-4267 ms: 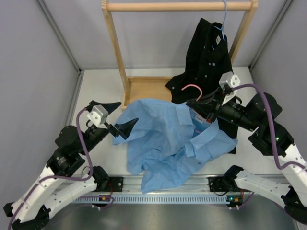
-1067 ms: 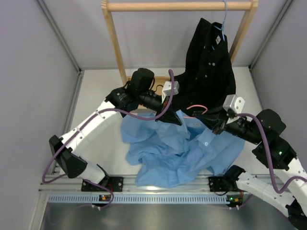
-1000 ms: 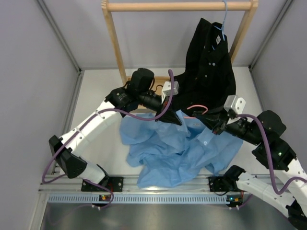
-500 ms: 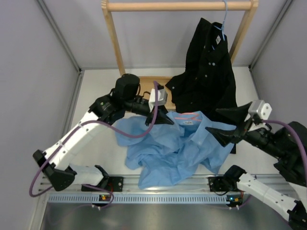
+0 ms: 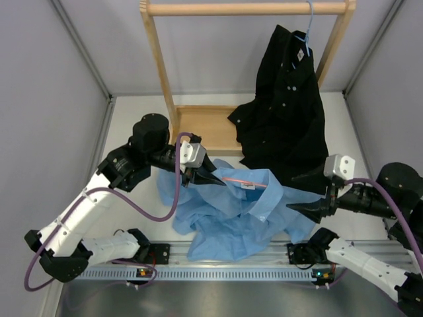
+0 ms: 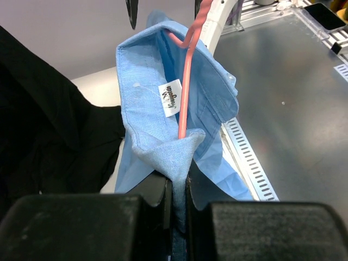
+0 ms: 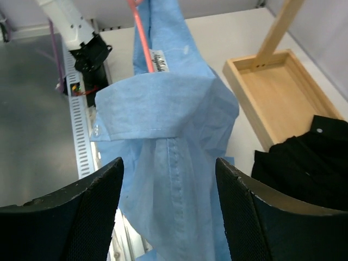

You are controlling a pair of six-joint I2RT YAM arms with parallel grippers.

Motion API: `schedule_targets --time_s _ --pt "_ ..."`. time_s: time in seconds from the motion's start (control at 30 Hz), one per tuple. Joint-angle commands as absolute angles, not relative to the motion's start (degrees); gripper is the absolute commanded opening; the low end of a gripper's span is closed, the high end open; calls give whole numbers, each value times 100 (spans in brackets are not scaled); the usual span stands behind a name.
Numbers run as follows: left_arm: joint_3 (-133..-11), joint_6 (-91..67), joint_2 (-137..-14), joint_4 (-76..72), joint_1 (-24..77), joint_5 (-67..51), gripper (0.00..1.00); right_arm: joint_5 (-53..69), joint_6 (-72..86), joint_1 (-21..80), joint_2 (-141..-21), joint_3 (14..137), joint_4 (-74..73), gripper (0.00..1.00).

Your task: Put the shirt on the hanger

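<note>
The light blue shirt (image 5: pixel 228 214) lies crumpled on the table, its collar lifted off the heap. My left gripper (image 5: pixel 210 177) is shut on a fold of collar cloth (image 6: pixel 179 157). The pink hanger (image 5: pixel 244 183) runs through the collar past the white label (image 6: pixel 172 99), and its wire ends in the pinched fold. My right gripper (image 5: pixel 302 193) stands open to the right of the shirt, touching nothing. From the right wrist, the collar (image 7: pixel 157 106) and hanger (image 7: pixel 142 46) hang ahead of the spread fingers (image 7: pixel 92 209).
A black shirt (image 5: pixel 284 99) hangs on a pale blue hanger from the wooden rack (image 5: pixel 244 8) at the back, its hem on the table near my right gripper. The rack's wooden tray base (image 5: pixel 205 125) sits behind the blue shirt. A metal rail (image 5: pixel 218 272) lines the near edge.
My right gripper has opened, let go near the collar and hanger, and drawn back right. My left arm has pulled the collar and hanger left and toward the front.
</note>
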State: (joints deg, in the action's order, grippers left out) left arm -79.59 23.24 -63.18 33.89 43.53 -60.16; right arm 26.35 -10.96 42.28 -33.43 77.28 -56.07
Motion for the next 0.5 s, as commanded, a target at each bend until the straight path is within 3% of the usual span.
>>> schedule_targets --time_s 0.0,0.17,0.37,0.4,0.43,0.47 --pt "-8173 2312 -6328 3225 4333 -6434 0 3428 -1520 4289 -3586 7752 -5836 65" --pt "-8691 2215 -6653 3586 4333 -6609 0 3323 -1635 4289 -3849 7734 -5590 59" --pt "-9061 1969 -6987 3674 4333 -6767 0 3437 -1652 4289 -4008 7743 -5159 43" --pt "-9175 1925 -7022 3683 4324 -6794 0 3410 -1678 4289 -4017 7734 -5150 37" --pt "-9219 1890 -7066 3674 4289 -6794 0 3401 -1731 4289 -4025 7734 -5142 15" --pt "-9263 1855 -7075 3691 4280 -6707 0 3384 -1749 4289 -3999 7726 -5133 0"
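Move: The right edge of the blue shirt's raised collar is roughly 4 cm left of the open right hand, level with it forward and back, and about 2 cm lower. The pink hanger inside the collar has its middle some 11 cm left and 2 cm ahead at about hand height; the hanging black shirt's middle is around 18 cm ahead, 3 cm left and 10 cm down. From the left hand, the collar edge lies about 14 cm right and 2 cm back. Leftward by about 3 cm, sinking roughly 1 cm and turning slightly counter-clockwise, the right hand brings its open fingers around the collar's near edge, then shuts them to pinch the cloth. Meanwhile the left hand, still gripping the opposite side of the collar, lifts about 1.5 cm and eases to the right, towards the right hand. ##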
